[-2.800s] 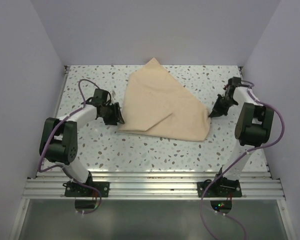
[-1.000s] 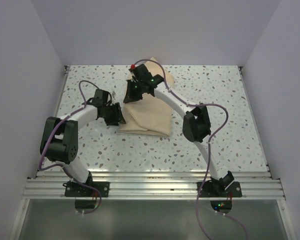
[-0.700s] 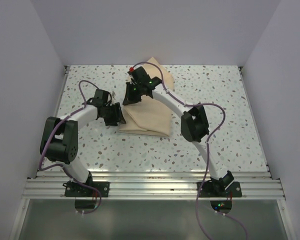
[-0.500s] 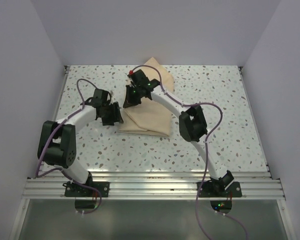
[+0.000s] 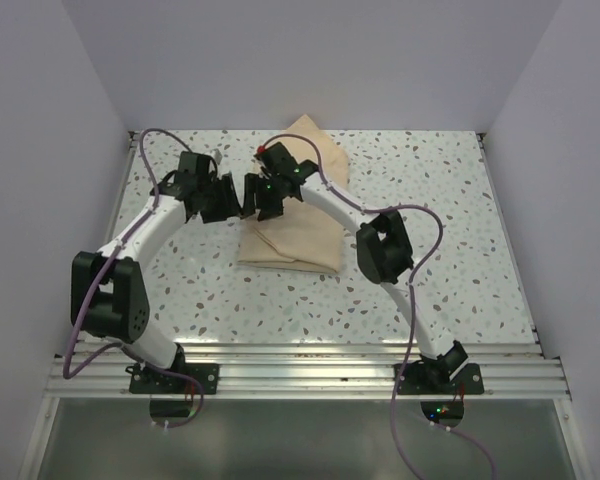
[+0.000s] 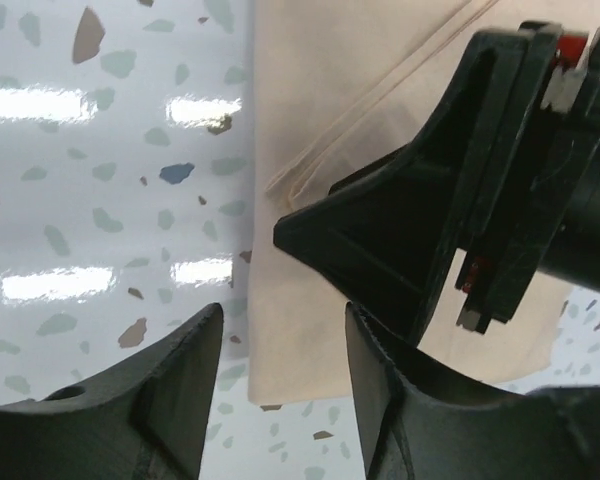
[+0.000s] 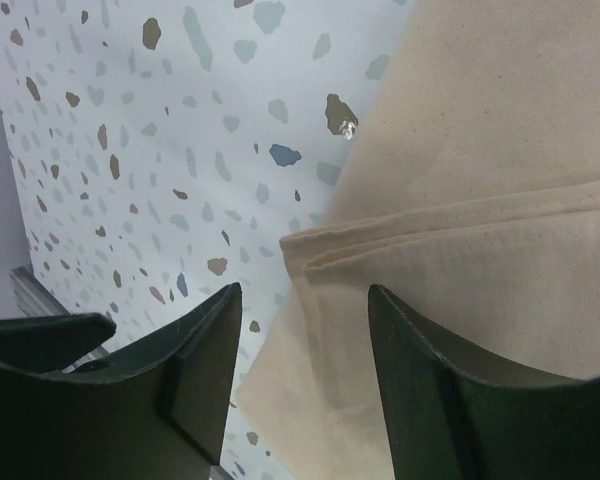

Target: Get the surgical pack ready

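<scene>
The surgical pack [image 5: 295, 228] is a tan cloth wrap folded into a narrow stack at the middle of the table, with one corner poking out toward the back wall. My right gripper [image 5: 252, 203] hovers over its left edge, open and empty; the right wrist view shows the layered fold [image 7: 325, 245] just beyond the right gripper [image 7: 305, 295]. My left gripper [image 5: 234, 203] faces it from the left, also open and empty. In the left wrist view the left gripper [image 6: 280, 320] frames the pack's near corner [image 6: 285, 360], and the right gripper's black finger [image 6: 400, 230] looms close ahead.
The speckled white tabletop [image 5: 440, 200] is boxed in by lilac walls at the left, back and right. An aluminium rail [image 5: 300, 375] carrying both arm bases runs along the near edge. The right arm's elbow [image 5: 383, 245] hangs over the table right of the pack.
The right gripper has opened and let go of the fold it carried over to the pack's left edge. The left gripper has moved back a little, close to the right gripper.
</scene>
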Robot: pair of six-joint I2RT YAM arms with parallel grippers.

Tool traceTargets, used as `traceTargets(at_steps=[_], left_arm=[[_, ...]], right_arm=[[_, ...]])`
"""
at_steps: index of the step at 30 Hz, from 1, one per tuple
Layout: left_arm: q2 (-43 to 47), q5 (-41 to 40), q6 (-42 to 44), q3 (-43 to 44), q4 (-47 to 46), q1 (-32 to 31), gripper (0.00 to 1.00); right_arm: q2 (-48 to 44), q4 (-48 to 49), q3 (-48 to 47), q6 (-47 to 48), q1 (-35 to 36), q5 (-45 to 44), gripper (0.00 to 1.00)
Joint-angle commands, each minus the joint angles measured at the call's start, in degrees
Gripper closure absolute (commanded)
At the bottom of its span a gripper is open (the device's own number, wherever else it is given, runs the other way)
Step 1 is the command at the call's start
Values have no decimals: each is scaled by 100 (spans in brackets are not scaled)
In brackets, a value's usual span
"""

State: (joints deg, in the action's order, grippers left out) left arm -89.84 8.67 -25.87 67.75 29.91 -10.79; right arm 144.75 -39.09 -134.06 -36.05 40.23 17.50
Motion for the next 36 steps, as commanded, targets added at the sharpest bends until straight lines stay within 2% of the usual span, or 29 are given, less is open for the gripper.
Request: traceTargets(at_steps=[1,3,5,6,7,9,10,11,14,19,23,30,36], left_arm=[[-358,573,152,510,-29,42,49],[-612,1038,187,625,-178,42,56],[-866,1399,187,731,-555,42,71],[-981,1775,196,775,-687,33,83],[-1122,1962,257,862,-871,41,89],[-1605,2531,301,1161,-1030,41,100],[-1763,2752,363,1292,-1188,42,100],[-2043,2894,398,1546,-1242,33,100],[-2370,3140,249,1882,-1715,41,100],[-3319,3712,82,2567,-1893,24,100],[-3961,3476,213,3007,-1735,42,100],[-4489,3335,451,3271,-1436,173,100],[-4323,2720,618,2675,-1093,261,100]], right_arm=[[-780,-318,-51,142,-382,-9,41],[-1342,-301,554,46,-690,78,39],[-1694,-29,1299,37,-1156,490,39],[-1861,85,1486,141,-1436,692,40],[-1906,182,1627,238,-1552,885,43],[-1898,209,1891,554,-1876,1456,59],[-1880,496,2005,599,-1965,1728,68],[-1871,699,2285,608,-2044,2105,90],[-1731,1236,2603,696,-2221,2424,100],[-1415,1771,2841,556,-2388,2759,100],[-1099,2430,3008,144,-2590,2960,100],[-264,2029,2499,142,-2616,3111,100],[-123,1564,2280,457,-2617,2821,99]])
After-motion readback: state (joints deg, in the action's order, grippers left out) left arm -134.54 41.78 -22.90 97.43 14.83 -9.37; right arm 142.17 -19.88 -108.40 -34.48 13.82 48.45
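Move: The spot on the folded wrap for the left gripper, left of the wrap's middle, lies about 12 cm ahead, 10 cm right and 10 cm below it. The wrap's near edge is centred about 8 cm back and 12 cm right of this gripper, and the slanting fold seam about level with it and 9 cm right, both equally low. For the right gripper, the spot right of the wrap's middle lies some 7 cm ahead, 18 cm right and 5 cm below. Sweep the right gripper away from the wrap's left side, rising about 6 cm while going right and forward, shutting its fingers, then lower it onto the wrap right of middle, tilting it as it goes. Bring the left gripper forward and right over the wrap, shutting and rolling it some 25 degrees with a clockwise turn, then straight down until its closed tips rest on the cloth. ##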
